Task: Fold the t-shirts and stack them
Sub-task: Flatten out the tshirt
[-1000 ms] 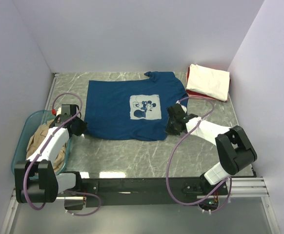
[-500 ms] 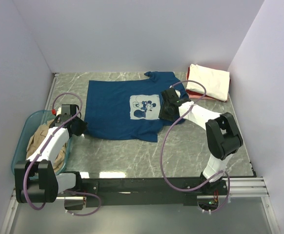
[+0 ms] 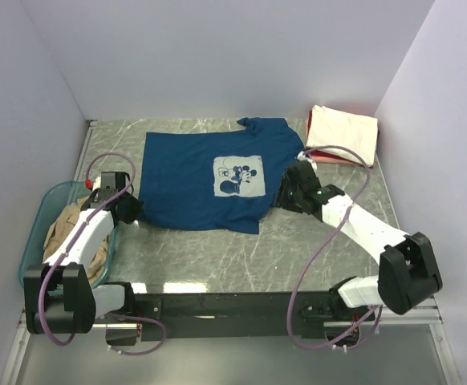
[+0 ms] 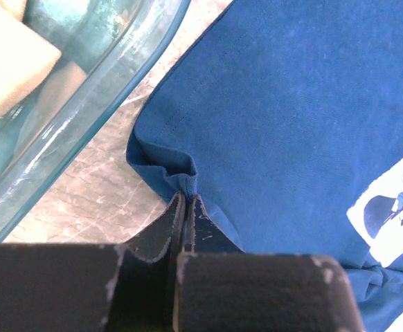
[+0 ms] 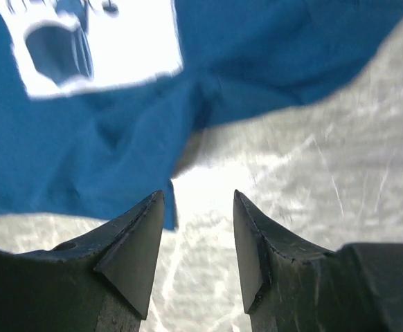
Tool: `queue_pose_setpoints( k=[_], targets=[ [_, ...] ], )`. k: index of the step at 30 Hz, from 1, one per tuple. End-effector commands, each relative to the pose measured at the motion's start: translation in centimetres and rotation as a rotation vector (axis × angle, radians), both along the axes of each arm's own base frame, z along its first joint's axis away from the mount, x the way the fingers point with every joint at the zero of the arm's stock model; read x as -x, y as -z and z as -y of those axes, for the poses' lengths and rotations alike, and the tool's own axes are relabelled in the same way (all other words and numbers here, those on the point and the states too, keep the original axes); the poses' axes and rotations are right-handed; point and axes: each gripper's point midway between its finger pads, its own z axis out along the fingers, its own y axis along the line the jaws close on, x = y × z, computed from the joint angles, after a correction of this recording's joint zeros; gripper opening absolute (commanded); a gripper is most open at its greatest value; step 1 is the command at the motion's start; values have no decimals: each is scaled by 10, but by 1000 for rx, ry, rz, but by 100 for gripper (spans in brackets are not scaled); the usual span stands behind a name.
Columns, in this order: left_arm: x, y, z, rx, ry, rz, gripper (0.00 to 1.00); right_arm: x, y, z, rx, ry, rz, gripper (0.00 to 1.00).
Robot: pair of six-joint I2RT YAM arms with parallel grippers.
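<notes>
A navy t-shirt (image 3: 209, 172) with a pale square mouse print lies spread flat on the marble table (image 3: 217, 257). My left gripper (image 3: 134, 210) is shut on its near-left corner; the left wrist view shows a pinched fold of navy cloth (image 4: 186, 181) between the closed fingers. My right gripper (image 3: 286, 199) stands open just off the shirt's near-right edge, with bare table between its fingertips (image 5: 153, 214) and the navy hem (image 5: 139, 187) just ahead. A folded cream t-shirt (image 3: 343, 134) lies on a red one (image 3: 323, 155) at the back right.
A translucent teal tub (image 3: 34, 241) holding tan cloth (image 3: 63, 233) sits at the left, close beside my left arm. Pale walls close in the table on three sides. The black rail (image 3: 241, 309) with the arm bases runs along the near edge.
My right gripper has let go of the shirt's near-right side and opened, then risen off the cloth. The shirt's right edge now lies slightly folded inward. The left arm has stayed still.
</notes>
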Motion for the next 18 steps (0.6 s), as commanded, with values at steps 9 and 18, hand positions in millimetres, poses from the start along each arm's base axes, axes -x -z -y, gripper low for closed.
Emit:
queue_pose_setpoints(
  k=[9,18],
  targets=[
    [-5,-15,-3,-29,7,49,0,33,40,-48,26,-162,-57,50],
    [-2,-14,-4,-28,2,48,0,39,75,-75,86,-188,-132,49]
  ],
)
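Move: The dark-blue t-shirt's loose near corner, the small flap at the right end of its near hem, lies about 6 cm back and 7 cm left of the open right hand, some 10 cm below it. The printed panel is roughly 8 cm ahead and 12 cm left of that hand, the folded stack about 19 cm ahead and 15 cm to its right. From the left hand the corner is some 28 cm right, 6 cm back and 7 cm lower. The t-shirt's near-right hem corner is what the right hand comes down on: it first draws back, then sinks about 8.5 cm while swinging some 6 cm left, 5 cm back in all. The wrist turns counter-clockwise and tips steeper, each by some 10 degrees, and the fingers stay half open, ending close above the corner. The left hand keeps its pinch on the shirt's left end. ##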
